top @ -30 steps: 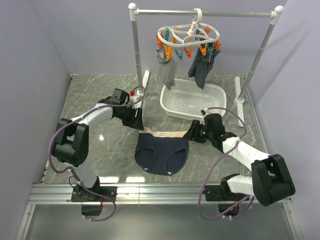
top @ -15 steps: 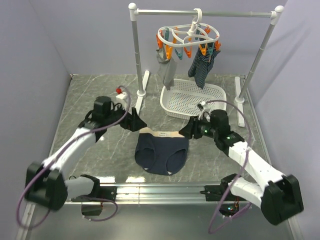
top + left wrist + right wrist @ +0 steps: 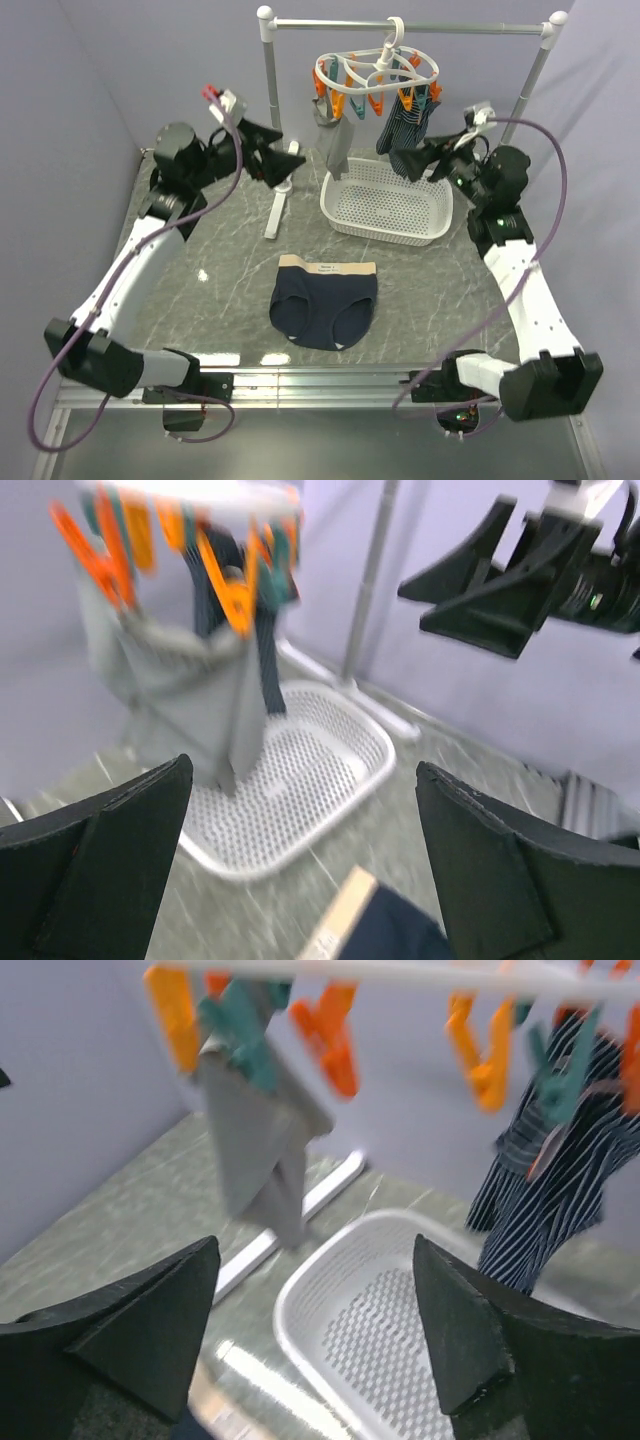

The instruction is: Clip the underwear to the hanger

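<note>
The underwear [image 3: 325, 305], navy with a beige waistband, lies flat on the table in front of the basket, and nothing holds it. Its waistband corner shows low in the left wrist view [image 3: 345, 912]. The white hanger [image 3: 375, 72] with orange and teal clothespins hangs by its hook from the rail. My left gripper [image 3: 273, 152] is open and empty, raised left of the hanger. My right gripper [image 3: 412, 160] is open and empty, raised to the hanger's right near the pinstriped cloth. The left wrist view [image 3: 305, 865] and the right wrist view [image 3: 315, 1330] both show wide-open jaws above the basket.
A white perforated basket [image 3: 340, 205] stands under the hanger. A grey sock [image 3: 333, 140] and a navy pinstriped cloth [image 3: 405, 135] hang from clothespins. The grey rail stand [image 3: 270, 90] has posts at left and right [image 3: 515, 115], with white feet on the marble table.
Both grippers were low at the two waistband corners. They have risen and swung back toward the hanger, open and empty. The underwear stays flat on the table.
</note>
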{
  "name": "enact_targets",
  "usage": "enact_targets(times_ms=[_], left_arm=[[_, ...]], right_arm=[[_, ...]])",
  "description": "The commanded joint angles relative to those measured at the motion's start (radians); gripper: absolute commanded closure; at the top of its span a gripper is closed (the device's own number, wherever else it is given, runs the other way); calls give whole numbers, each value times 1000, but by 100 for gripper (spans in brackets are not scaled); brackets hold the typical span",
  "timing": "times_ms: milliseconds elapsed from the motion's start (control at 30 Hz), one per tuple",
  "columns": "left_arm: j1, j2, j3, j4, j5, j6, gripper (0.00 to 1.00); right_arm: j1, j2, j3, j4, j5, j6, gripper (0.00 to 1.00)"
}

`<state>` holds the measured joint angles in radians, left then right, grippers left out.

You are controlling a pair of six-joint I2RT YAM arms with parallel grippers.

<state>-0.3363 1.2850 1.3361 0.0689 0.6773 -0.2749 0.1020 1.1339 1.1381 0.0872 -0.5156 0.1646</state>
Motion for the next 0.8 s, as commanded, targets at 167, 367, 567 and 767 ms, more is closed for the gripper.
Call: enact_targets(times_ms=[167, 367, 567, 767], left_arm=[[-4, 207, 325, 186, -65, -148, 1], [-15, 312, 407, 256, -5, -305, 1], [-55, 312, 393, 201, -56, -268, 1], [-92, 332, 488, 54, -145, -181, 1]], right_arm=[[-7, 225, 143, 293, -188, 113, 29], [44, 351, 222, 456, -196, 112, 36], [77, 447, 331, 470, -201, 50, 37], [108, 498, 373, 479, -205, 30, 37]])
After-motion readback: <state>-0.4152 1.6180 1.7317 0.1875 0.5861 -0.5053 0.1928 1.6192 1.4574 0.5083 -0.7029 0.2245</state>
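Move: The white hanger's ring, with its clips, is roughly 23 cm ahead, 3 cm left of and 9 cm above the right hand; from the left hand it is about 27 cm ahead, 20 cm right and 6 cm up. The grey cloth hangs some 24 cm ahead and 11 cm right of the left hand, a little below it. From the right hand, the striped cloth hangs about 24 cm ahead, 5 cm right and 4 cm down, and the basket lies 23 cm ahead, 5 cm right and 39 cm down. Forward and inward from both sides, the empty hands close in on the near rim of the hanger. The right travels about 12 cm, forward and left and then somewhat up, swinging counter-clockwise some 15 degrees, tipping upward and partly narrowing its fingers; the left first climbs forward, then slides right level beside the ring's left end, wide open, rolling slightly. No contact can be made out. ##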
